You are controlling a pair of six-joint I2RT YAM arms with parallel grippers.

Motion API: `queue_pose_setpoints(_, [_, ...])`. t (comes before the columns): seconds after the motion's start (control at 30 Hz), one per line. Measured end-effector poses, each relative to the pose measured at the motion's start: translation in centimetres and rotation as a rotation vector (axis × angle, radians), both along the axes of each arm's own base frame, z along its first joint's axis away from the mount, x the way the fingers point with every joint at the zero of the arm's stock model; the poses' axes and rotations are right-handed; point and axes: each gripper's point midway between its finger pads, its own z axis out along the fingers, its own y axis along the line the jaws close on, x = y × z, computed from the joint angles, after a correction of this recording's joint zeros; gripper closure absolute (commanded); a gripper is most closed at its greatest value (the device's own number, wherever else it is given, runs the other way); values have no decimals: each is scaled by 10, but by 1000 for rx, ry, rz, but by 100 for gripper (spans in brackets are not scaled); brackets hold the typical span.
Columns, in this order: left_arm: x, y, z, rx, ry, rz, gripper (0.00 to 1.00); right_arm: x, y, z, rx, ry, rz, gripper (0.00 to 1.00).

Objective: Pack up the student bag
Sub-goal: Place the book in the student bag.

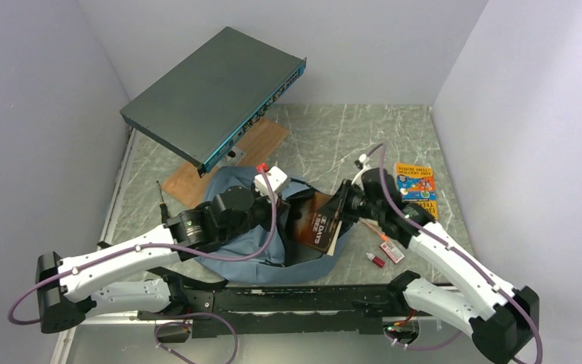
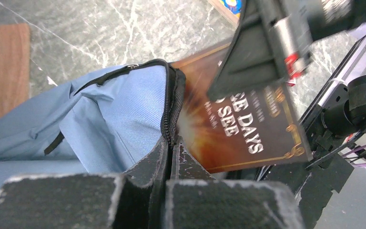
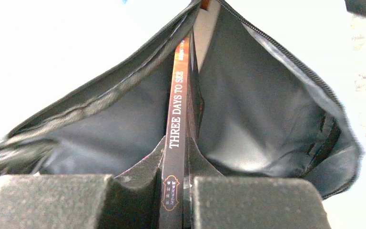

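The blue-grey student bag [image 1: 273, 254] lies between the two arms with its mouth facing right. My left gripper [image 1: 292, 199] is shut on the bag's black zipper edge [image 2: 171, 105], and its jaws [image 2: 171, 143] pinch the rim and hold the mouth up. My right gripper [image 1: 342, 208] is shut on a dark brown book [image 1: 320, 221] titled "Three Days to See". The spine [image 3: 177, 109] stands clamped between the right gripper [image 3: 177, 149] fingers, and its far end reaches into the bag's dark lining [image 3: 114, 129]. In the left wrist view the book cover [image 2: 248, 129] sits right beside the zipper.
A flat dark grey metal box [image 1: 212, 95] rests tilted over a wooden board [image 1: 223, 159] at the back left. A colourful book [image 1: 415, 186] lies at the right. A small red-capped item [image 1: 377, 260] and a white-and-red packet [image 1: 392, 250] lie near the right arm. White walls close in both sides.
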Motion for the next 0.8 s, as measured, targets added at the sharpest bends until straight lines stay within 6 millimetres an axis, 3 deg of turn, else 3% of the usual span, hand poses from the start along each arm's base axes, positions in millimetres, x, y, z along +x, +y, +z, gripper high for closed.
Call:
queue_pose_setpoints(0.13, [0, 14, 16, 1, -66, 4, 100, -2, -7, 52, 41, -49, 69, 100])
queue_pose_setpoints(0.2, [0, 20, 19, 18, -89, 3, 100, -8, -6, 61, 77, -33, 109, 100])
queue_pose_setpoints(0.43, [-1, 30, 25, 80, -114, -2, 100, -33, 23, 65, 299, 82, 265, 100])
queue_pose_setpoints(0.8, [0, 33, 30, 135, -84, -2, 100, -16, 44, 37, 487, 152, 232, 100])
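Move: The right hand holds the upright book by its spine. The bag's mouth lies about 6 cm to its left, 5 cm back and 8 cm below; the left gripper, pinching the flap's zipped edge, is roughly 12 cm to its left. The red tube lies about 16 cm right and 11 cm back, the treehouse book some 28 cm right and 9 cm ahead. From the left hand, the mouth is about 6 cm right, 6 cm back and 12 cm below. Keeping its pinch on the book's spine, the right hand first lifts about 6 cm while drawing back some 3 cm, then swings roughly 5 cm left over the bag's mouth, easing forward again and sinking about 3 cm as it rolls its left side up by nearly 30 degrees and turns a little counter-clockwise. Meanwhile the left hand, still gripping the flap's zipped edge, pulls it about 3 cm left and 3 cm up, mostly early on, with a slight roll. ##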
